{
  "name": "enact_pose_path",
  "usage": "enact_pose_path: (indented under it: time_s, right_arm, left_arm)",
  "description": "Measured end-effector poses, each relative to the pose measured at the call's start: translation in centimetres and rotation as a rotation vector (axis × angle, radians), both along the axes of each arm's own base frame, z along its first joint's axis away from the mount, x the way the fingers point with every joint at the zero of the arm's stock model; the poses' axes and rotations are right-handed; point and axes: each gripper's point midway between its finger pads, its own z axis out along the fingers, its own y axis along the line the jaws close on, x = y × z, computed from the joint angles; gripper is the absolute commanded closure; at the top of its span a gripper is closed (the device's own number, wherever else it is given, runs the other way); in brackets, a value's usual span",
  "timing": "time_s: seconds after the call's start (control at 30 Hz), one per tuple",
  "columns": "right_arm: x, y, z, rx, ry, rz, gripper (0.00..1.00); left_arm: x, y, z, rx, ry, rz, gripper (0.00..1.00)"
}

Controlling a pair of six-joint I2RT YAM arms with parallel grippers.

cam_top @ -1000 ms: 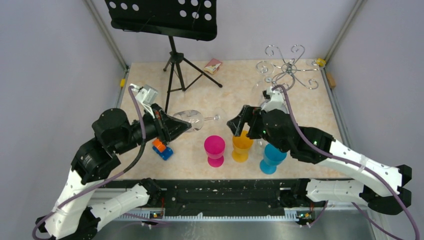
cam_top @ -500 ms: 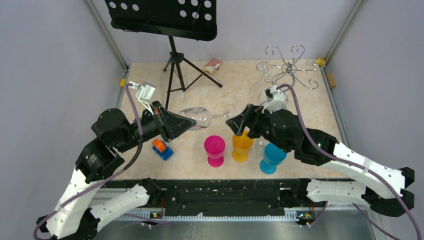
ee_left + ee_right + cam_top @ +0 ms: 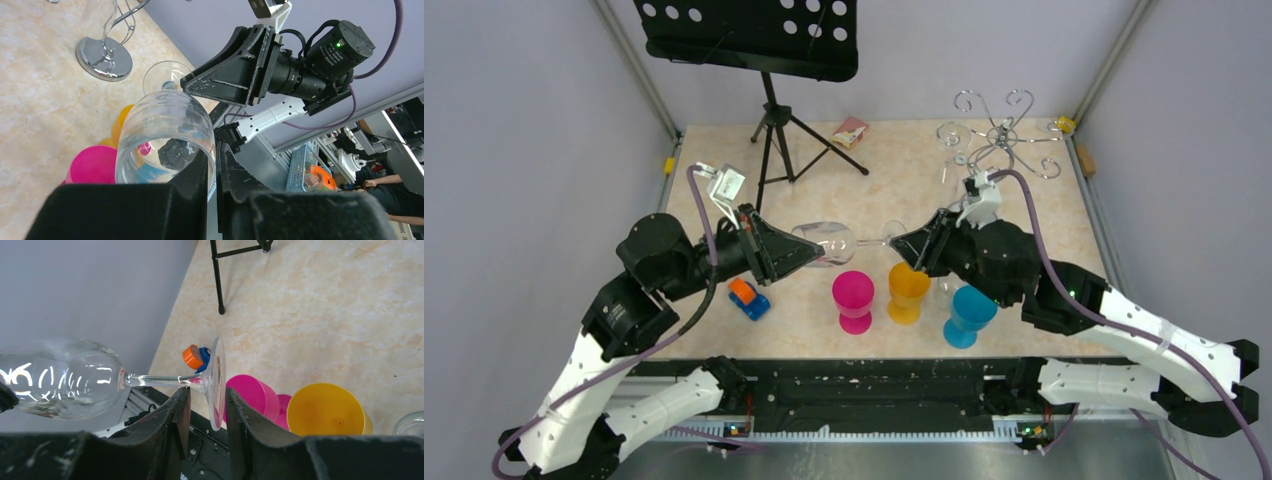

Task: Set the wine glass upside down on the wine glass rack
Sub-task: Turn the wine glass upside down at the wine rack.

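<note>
The clear wine glass (image 3: 826, 240) lies horizontal in the air above the table, foot pointing right. My left gripper (image 3: 809, 252) is shut on the bowl's rim (image 3: 165, 125), one finger inside the bowl and one outside. My right gripper (image 3: 206, 392) faces it with its fingers on either side of the round foot (image 3: 217, 382). The jaws stand narrow, a small gap still showing beside the foot. The chrome wine glass rack (image 3: 1002, 135) stands at the back right, its mirror base (image 3: 104, 59) showing in the left wrist view.
Pink (image 3: 854, 295), yellow (image 3: 908, 290) and blue (image 3: 969, 312) cups stand in a row under the glass. An orange-and-blue toy (image 3: 747, 296) lies front left. A black music stand (image 3: 769, 40) and a small box (image 3: 850, 131) are at the back.
The left arm carried the glass rightward. The foot came into the right gripper and its jaws narrowed from wide open to close around it.
</note>
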Motion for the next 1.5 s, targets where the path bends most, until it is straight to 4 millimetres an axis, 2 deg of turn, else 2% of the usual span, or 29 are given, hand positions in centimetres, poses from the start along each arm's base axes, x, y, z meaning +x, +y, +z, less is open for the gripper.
enact_pose_path:
  time_s: [0.37, 0.47, 0.6, 0.8, 0.97, 1.13, 1.27, 1.37, 1.5]
  right_arm:
    - [0.0, 0.0, 0.2, 0.006, -0.002, 0.001, 0.70]
    - [0.0, -0.1, -0.4, -0.017, 0.007, -0.001, 0.85]
    - [0.0, -0.2, -0.8, -0.029, 0.015, -0.003, 0.99]
    - [-0.3, 0.0, -0.3, -0.008, 0.012, 0.014, 1.00]
    - [-0.3, 0.0, -0.3, -0.008, 0.011, 0.012, 1.00]
    - [-0.3, -0.3, -0.1, -0.007, 0.007, 0.007, 1.00]
    - [0.0, -0.7, -1.1, -0.031, 0.010, -0.018, 1.00]
    - [0.2, -0.9, -1.9, -0.050, 0.015, -0.029, 1.00]
    - [0.2, -1.0, -2.6, -0.078, 0.011, -0.029, 1.00]
  left_arm:
    - [-0.1, -0.6, -0.4, -0.024, 0.025, -0.024, 1.00]
    - [-0.1, -0.6, -0.4, -0.027, 0.024, -0.025, 1.00]
    - [0.0, -0.5, -0.5, -0.028, 0.026, -0.016, 1.00]
    - [-0.1, -0.1, -0.2, -0.040, 0.014, -0.001, 1.00]
    - [-0.1, -0.1, -0.2, -0.041, 0.020, 0.001, 0.77]
    - [-0.2, -0.1, -0.3, -0.033, 0.005, -0.008, 0.38]
    - [-0.3, -0.1, -0.5, -0.023, 0.002, -0.013, 0.18]
    - [-0.2, 0.0, -1.1, 0.002, 0.007, -0.008, 0.12]
    - [-0.2, 0.5, -1.7, 0.043, 0.004, 0.008, 0.11]
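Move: Just ahead of the right hand's half-open fingertips lies the foot of the wine glass, about 2 cm forward, 1 cm left and 1 cm up, its near edge already between them. From the left hand, which still grips the bowl at the mouth, that foot is roughly 7 cm ahead, 13 cm right and 6 cm lower. The yellow goblet stands about 6 cm ahead and 3 cm right of the right hand, the pink goblet 3 cm ahead and 7 cm left, both some 22 cm below. Closing on the near edge of the glass's foot, the right fingers pinch it while the left hand keeps its grip on the bowl, almost still. Only then do the left fingers open wide and let go of the bowl; the right hand, keeping its pinch, sinks about 2.5 cm and drifts 1 cm right, and the left sinks some 1.5 cm. ##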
